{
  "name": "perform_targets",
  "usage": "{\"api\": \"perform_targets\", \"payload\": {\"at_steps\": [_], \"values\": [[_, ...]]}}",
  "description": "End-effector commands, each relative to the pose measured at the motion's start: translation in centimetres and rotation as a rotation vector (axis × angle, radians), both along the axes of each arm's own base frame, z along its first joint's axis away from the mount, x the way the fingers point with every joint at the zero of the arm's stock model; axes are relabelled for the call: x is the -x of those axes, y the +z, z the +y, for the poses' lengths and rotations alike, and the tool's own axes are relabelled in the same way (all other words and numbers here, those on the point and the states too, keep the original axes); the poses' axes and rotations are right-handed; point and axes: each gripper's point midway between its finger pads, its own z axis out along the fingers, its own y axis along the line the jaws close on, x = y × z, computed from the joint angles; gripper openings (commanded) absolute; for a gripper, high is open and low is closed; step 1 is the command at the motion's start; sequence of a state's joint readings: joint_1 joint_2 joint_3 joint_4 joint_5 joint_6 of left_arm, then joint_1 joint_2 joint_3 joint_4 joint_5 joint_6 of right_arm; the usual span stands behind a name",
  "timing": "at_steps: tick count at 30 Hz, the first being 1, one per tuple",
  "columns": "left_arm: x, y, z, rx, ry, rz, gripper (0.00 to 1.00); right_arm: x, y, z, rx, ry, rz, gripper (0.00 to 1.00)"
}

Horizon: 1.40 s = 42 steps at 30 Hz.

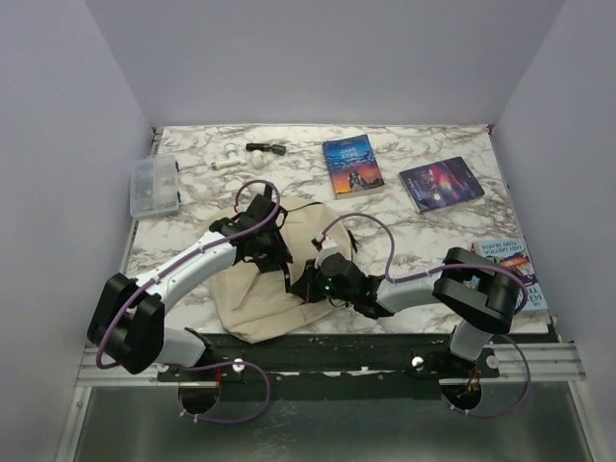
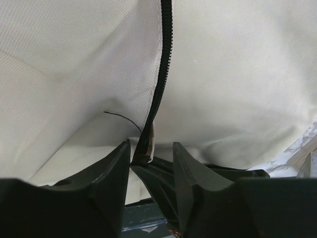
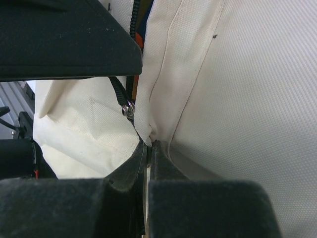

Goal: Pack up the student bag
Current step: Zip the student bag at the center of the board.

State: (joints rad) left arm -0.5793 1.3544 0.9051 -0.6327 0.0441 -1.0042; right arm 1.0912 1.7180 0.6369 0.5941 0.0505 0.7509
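Note:
The student bag [image 1: 252, 300] is a soft beige canvas pack lying at the near middle of the table, under both grippers. My left gripper [image 1: 270, 254] is on its upper part. In the left wrist view the left gripper [image 2: 151, 146] stands open, and the lower end of the black zipper [image 2: 161, 74] hangs between its fingers, close to the left finger [image 2: 119, 163]. My right gripper [image 1: 308, 283] is pressed against the bag from the right. In the right wrist view it [image 3: 149, 144] is shut on a fold of the bag's canvas [image 3: 247, 99], just below a metal zipper slider [image 3: 128, 110].
Two books [image 1: 352, 164] [image 1: 441, 183] lie at the back right, and a third book [image 1: 510, 269] sits at the right edge beside the right arm. A small clear plastic box [image 1: 154, 185] stands at the back left. Small black [image 1: 265, 147] and white [image 1: 226, 162] items lie near the back wall.

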Motion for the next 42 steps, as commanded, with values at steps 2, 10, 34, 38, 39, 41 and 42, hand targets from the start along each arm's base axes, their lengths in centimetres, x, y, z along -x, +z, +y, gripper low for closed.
{"api": "perform_targets", "payload": {"at_steps": [2, 10, 34, 38, 39, 41, 42], "values": [[-1.0, 0.1, 0.1, -0.058, 0.037, -0.021, 0.32, 0.5, -0.7, -0.5, 0.055, 0.014, 0.013, 0.01], [-0.3, 0.3, 0.8, -0.065, 0.086, -0.026, 0.07, 0.0, -1.3, -0.8, 0.092, -0.005, 0.002, 0.00], [-14.0, 7.7, 5.3, -0.280, 0.303, -0.433, 0.00, 3.3, -6.2, -3.7, 0.292, -0.206, 0.104, 0.00], [-17.5, 7.8, 4.6, -0.324, 0.233, -0.425, 0.00, 4.3, -6.5, -4.2, 0.281, -0.184, 0.113, 0.00], [-18.1, 8.0, 4.7, -0.336, 0.228, -0.421, 0.00, 4.4, -6.5, -4.3, 0.278, -0.185, 0.113, 0.00], [-19.1, 7.2, 5.2, -0.356, 0.225, -0.391, 0.00, 4.3, -6.0, -4.3, 0.264, -0.186, 0.106, 0.00], [-19.4, 6.7, 5.4, -0.365, 0.225, -0.370, 0.00, 4.2, -5.6, -4.1, 0.257, -0.181, 0.095, 0.00]]}}
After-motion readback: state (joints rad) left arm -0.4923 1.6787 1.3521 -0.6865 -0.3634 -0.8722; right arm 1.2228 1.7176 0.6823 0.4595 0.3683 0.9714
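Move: The zipper pull sits between my half-open left fingers, about 1 cm below their midpoint. The far end of the zipper lies some 15 cm ahead and 4 cm left, slightly higher than the hand, and the Jane Eyre book is about 28 cm ahead, 19 cm right and 7 cm lower. From my right hand, which already pinches the bag cloth by the near zipper end, the pull is about 2 cm ahead, 2 cm left and 1 cm higher. I shut my left fingers on the zipper pull, lift it about 3 cm while drifting left, then draw it quickly forward along the zipper, some 14 cm in all, towards the bag's far end, tilting the hand so its fingertips swing outward. My right hand keeps its pinch on the cloth by the near end as an anchor, giving a centimetre or so to the left and up before coming back, and turning about 15 degrees clockwise. ##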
